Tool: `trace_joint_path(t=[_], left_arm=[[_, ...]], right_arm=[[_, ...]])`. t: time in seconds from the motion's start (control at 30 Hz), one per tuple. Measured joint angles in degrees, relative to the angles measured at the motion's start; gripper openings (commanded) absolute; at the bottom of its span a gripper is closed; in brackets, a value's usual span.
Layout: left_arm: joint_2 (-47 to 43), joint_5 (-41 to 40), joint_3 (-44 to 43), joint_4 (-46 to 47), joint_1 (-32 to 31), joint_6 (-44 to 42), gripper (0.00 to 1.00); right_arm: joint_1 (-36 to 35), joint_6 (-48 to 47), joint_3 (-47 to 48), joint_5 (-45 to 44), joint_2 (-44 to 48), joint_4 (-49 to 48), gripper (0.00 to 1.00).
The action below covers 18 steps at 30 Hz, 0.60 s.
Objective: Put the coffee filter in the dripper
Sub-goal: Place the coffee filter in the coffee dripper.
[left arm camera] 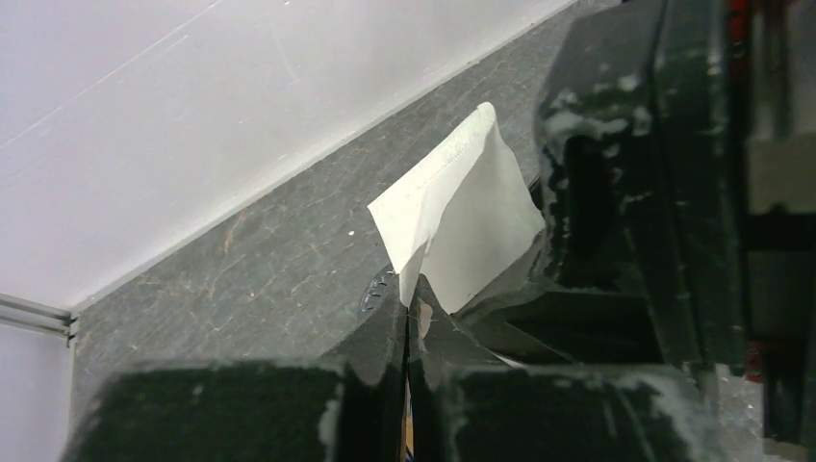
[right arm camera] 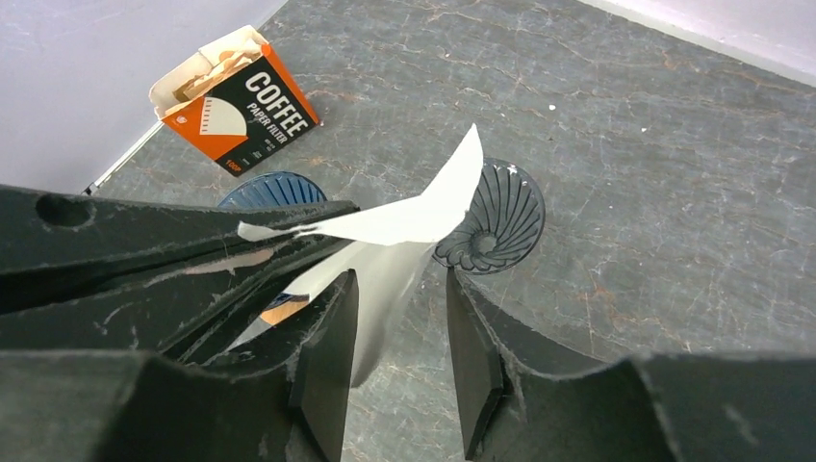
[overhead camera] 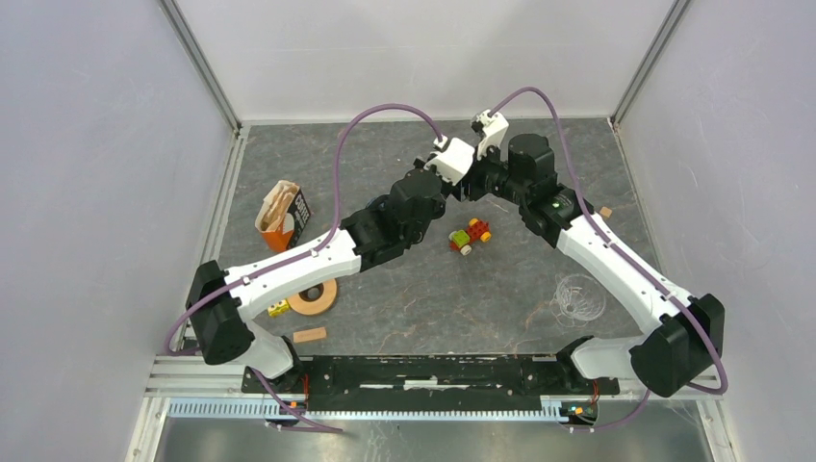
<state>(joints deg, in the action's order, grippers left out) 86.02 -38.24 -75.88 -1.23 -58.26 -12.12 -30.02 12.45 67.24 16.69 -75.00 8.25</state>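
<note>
The white paper coffee filter (left arm camera: 462, 217) is pinched at its lower corner between the fingertips of my left gripper (left arm camera: 412, 318), which is shut on it. In the right wrist view the filter (right arm camera: 404, 221) fans out above the table. My right gripper (right arm camera: 399, 327) is open, its jaws standing either side of the filter's hanging edge, which lies close to the left finger (right arm camera: 327, 356). A dark ribbed dripper (right arm camera: 491, 231) sits on the table just beyond the filter. A second blue ribbed piece (right arm camera: 269, 190) shows behind the left fingers. Both grippers meet at the back centre of the table (overhead camera: 471, 183).
An orange coffee filter box (overhead camera: 284, 217) stands open at the left. A small toy car (overhead camera: 470, 234) lies mid-table. A wooden ring (overhead camera: 313, 296), a yellow piece (overhead camera: 279, 308) and a wood block (overhead camera: 310, 335) lie near the left base. A loose coil of thin, pale string is beside the right arm.
</note>
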Motion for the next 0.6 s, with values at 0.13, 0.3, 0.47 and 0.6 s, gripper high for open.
trace_joint_path(t=[0.13,0.3,0.47,0.6], left_arm=[[0.2,0.8,-0.3,-0.7,0.0,1.3,0.02],[0.2,0.8,-0.3,-0.9,0.0,1.4,0.02],[0.2,0.8,0.3,0.6,0.0,1.3,0.02],[0.2,0.8,1.6,2.4,0.0,1.1,0.02]], right_arm=[[-0.3,0.1,0.0,-1.3,-0.3,0.1,0.27],[-0.3,-0.5,0.0,-3.3,-0.3,0.3,0.06],[-0.3,-0.4,0.0,-4.0,-0.3,0.5,0.00],[-0.3,-0.4,0.0,-5.3,-0.3,1.0,0.00]])
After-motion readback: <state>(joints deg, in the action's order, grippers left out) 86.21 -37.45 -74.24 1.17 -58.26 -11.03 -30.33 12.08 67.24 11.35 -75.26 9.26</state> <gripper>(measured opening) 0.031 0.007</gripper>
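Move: The paper filter, still pinched by the left hand, stands between the right hand's half-open fingers, its middle some 2 cm ahead and 1 cm left of the right hand point. From that hand the blue dripper on its wooden stand is about 3 cm back, 12 cm left and 15 cm down; the dark ribbed dish some 3 cm ahead, 7 cm left and 26 cm down. The filter's middle lies about 4 cm ahead and 1 cm right of the left hand. The right hand shuts its fingers from about half open to fully closed, pinching the near part of the paper filter between the tips while easing about 1 cm forward and 1 cm to its right, sinking slightly and turning some 5 degrees clockwise. The left hand stays almost in place, settling by less than 1 cm, and keeps its own closed pinch on the filter so that the sheet is held up for the right fingers. ##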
